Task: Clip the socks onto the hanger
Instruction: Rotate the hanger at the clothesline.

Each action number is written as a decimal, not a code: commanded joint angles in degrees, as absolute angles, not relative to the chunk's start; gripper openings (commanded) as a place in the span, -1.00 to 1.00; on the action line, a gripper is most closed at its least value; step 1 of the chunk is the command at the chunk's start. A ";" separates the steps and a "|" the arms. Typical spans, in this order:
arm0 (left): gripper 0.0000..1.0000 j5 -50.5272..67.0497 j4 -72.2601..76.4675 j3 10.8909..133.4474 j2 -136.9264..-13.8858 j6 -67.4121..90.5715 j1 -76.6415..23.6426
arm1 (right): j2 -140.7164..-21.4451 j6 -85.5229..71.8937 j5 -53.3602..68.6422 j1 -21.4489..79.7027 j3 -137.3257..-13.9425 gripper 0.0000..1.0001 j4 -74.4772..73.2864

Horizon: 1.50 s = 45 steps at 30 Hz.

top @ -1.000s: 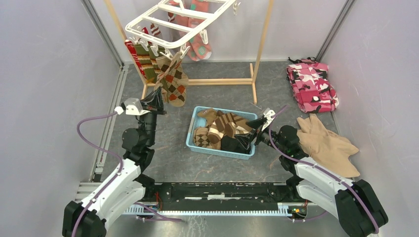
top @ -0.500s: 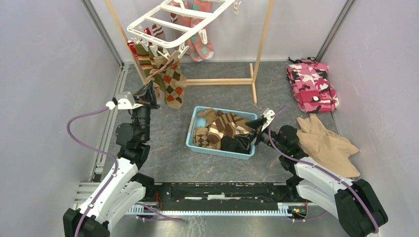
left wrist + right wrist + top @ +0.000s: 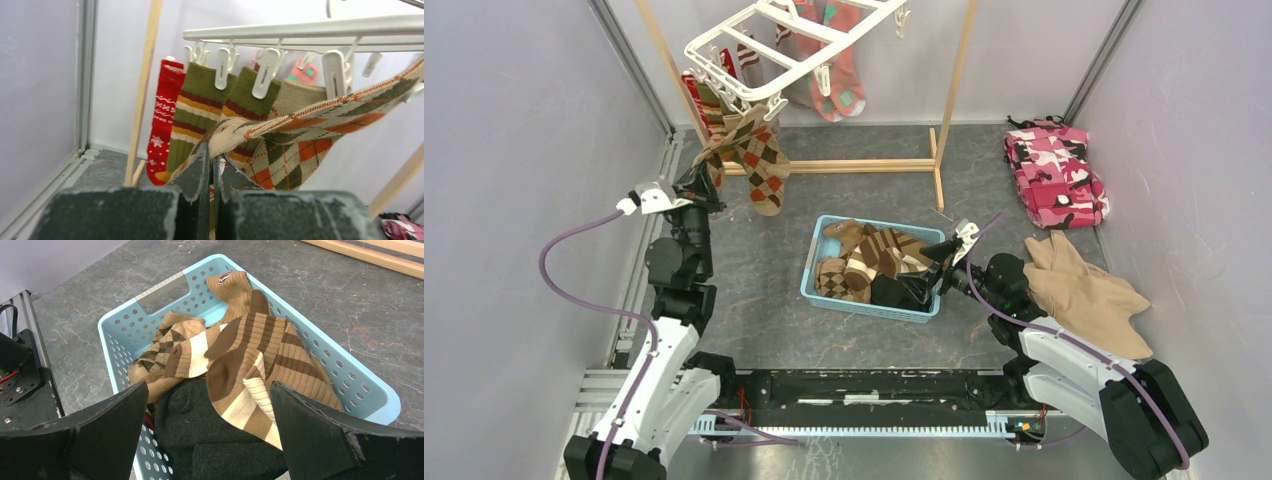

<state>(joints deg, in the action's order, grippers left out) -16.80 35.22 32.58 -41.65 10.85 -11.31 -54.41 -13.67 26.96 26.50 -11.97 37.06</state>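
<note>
The white hanger point(image 3: 764, 45) point(image 3: 300, 32) hangs tilted from the wooden stand. Several socks are clipped along its rim, among them a red one point(image 3: 162, 115) and olive striped ones point(image 3: 195, 105). My left gripper point(image 3: 699, 185) point(image 3: 211, 150) is shut on the lower end of an argyle sock point(image 3: 759, 160) point(image 3: 320, 120), which stretches taut up to the hanger's front corner. My right gripper point(image 3: 929, 275) point(image 3: 207, 390) stands wide open just above the socks in the basket point(image 3: 874, 260), over a brown striped sock point(image 3: 250, 350) and a black one point(image 3: 200, 430).
The light blue basket point(image 3: 809, 270) point(image 3: 160, 287) sits mid-floor between the arms. The wooden frame stand point(image 3: 954, 90) stands at the back. A pink camouflage cloth point(image 3: 1056, 170) and a beige cloth point(image 3: 1089, 290) lie to the right.
My left gripper has moved left and toward the back wall with the argyle sock in it. The hanger and its clipped socks have swung only slightly. The right arm has not moved.
</note>
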 commanded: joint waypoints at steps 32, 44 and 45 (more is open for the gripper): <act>-0.96 13.55 39.30 50.36 -66.86 36.74 21.32 | -56.28 -14.14 29.95 26.37 -12.44 0.96 40.99; -0.96 14.84 40.08 51.41 -69.58 38.57 21.85 | -57.13 -14.79 31.29 26.39 -12.61 0.96 41.92; -0.96 14.85 40.09 51.47 -69.61 38.66 21.84 | -57.13 -14.80 31.32 26.35 -12.65 0.96 41.92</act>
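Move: The left hand already pinches the argyle sock; the clip holding this sock at the hanger's near corner is about 11 cm ahead, 15 cm right and 8 cm above. The olive striped socks hang roughly 11 cm ahead and 2 cm left, and the red sock about 17 cm ahead and 3 cm left, both near hand height. From the right hand that clip is some 31 cm ahead, 31 cm left and 32 cm up. Left hand, still pinching the argyle sock, drags the hanger's corner left about 11 cm, then forward some 10. ##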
